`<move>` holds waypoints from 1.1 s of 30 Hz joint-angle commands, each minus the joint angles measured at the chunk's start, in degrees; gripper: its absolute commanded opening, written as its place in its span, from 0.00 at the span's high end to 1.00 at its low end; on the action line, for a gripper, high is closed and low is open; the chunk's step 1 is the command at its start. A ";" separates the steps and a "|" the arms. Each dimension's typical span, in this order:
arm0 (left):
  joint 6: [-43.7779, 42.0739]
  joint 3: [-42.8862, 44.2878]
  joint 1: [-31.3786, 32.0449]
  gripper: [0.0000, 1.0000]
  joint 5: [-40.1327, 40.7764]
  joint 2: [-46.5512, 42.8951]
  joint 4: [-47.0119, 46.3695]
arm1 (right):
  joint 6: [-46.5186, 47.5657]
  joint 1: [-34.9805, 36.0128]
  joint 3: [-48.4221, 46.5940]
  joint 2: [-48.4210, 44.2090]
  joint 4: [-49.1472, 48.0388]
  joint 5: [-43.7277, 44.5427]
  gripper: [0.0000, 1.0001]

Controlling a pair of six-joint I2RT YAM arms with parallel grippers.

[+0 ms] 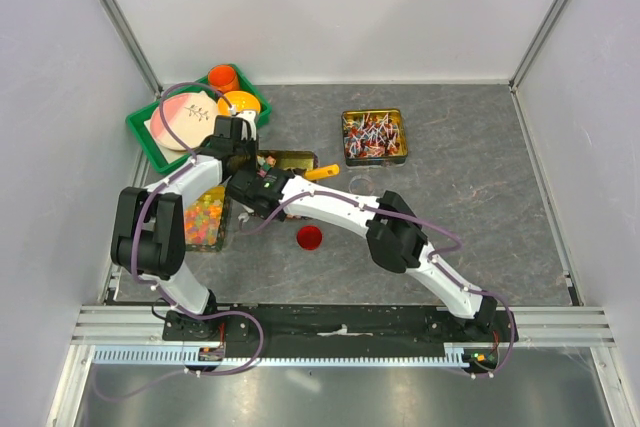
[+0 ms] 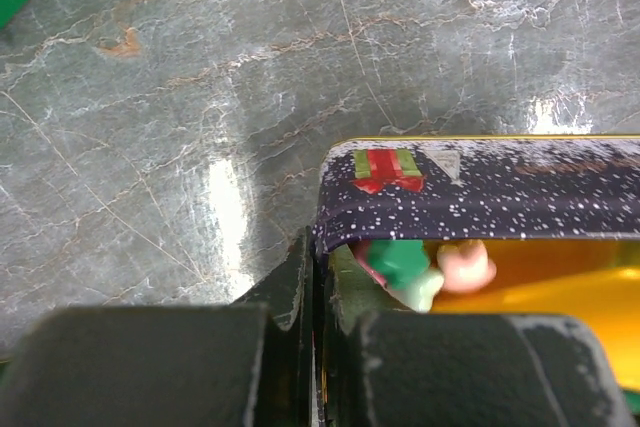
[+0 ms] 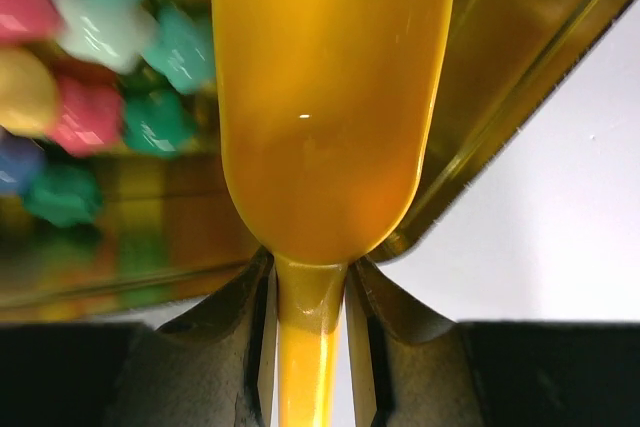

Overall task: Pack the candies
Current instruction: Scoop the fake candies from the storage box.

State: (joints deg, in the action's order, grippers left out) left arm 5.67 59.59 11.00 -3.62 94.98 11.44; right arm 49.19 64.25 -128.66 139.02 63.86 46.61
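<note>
The candies (image 3: pixel 90 107) are small pink, green, yellow and blue star-like pieces lying in a gold tin (image 1: pixel 290 159) with a dark speckled rim (image 2: pixel 480 187). A few candies (image 2: pixel 405 265) show under that rim in the left wrist view. My left gripper (image 2: pixel 320 282) is shut on the tin's wall at its left end. My right gripper (image 3: pixel 310 297) is shut on the handle of a yellow scoop (image 3: pixel 320 107), whose bowl hangs over the tin beside the candies. From above, both grippers meet at the tin, and the scoop (image 1: pixel 322 172) pokes out to the right.
A tin of wrapped lollipops (image 1: pixel 375 137) stands at the back right. A container of red-orange gummies (image 1: pixel 205 222) sits to the left and a small red cup (image 1: pixel 310 237) in front. A green tray (image 1: pixel 150 142) with a plate, bowl and orange cup is at the back left.
</note>
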 commanded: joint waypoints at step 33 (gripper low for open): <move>1.27 8.43 -0.02 0.98 8.71 4.42 2.97 | -6.92 -1.76 1.83 -2.00 -3.04 -28.41 1.00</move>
State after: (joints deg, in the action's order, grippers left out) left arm 5.63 63.66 11.00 3.64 99.72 18.63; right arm 42.70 61.63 -126.80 138.72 58.22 27.40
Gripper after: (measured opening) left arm 0.041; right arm 0.349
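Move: The candies, heaped towards the tin's near side, lie about 5 cm back, 4 cm left and 9 cm below the right hand, which holds the scoop with its blade to the left. The clear jar is some 13 cm right and 6 cm back, the red cup 14 cm back and 3 cm right. From the left hand, pinching the tin's far-left corner, the candies lie roughly 9 cm back, 6 cm right and 4 cm down, the tin's middle 7 cm back and 7 cm right. Right lowers the scoop about 5 cm and left towards the candies, tilting; left keeps pinching the corner, easing left and down. ##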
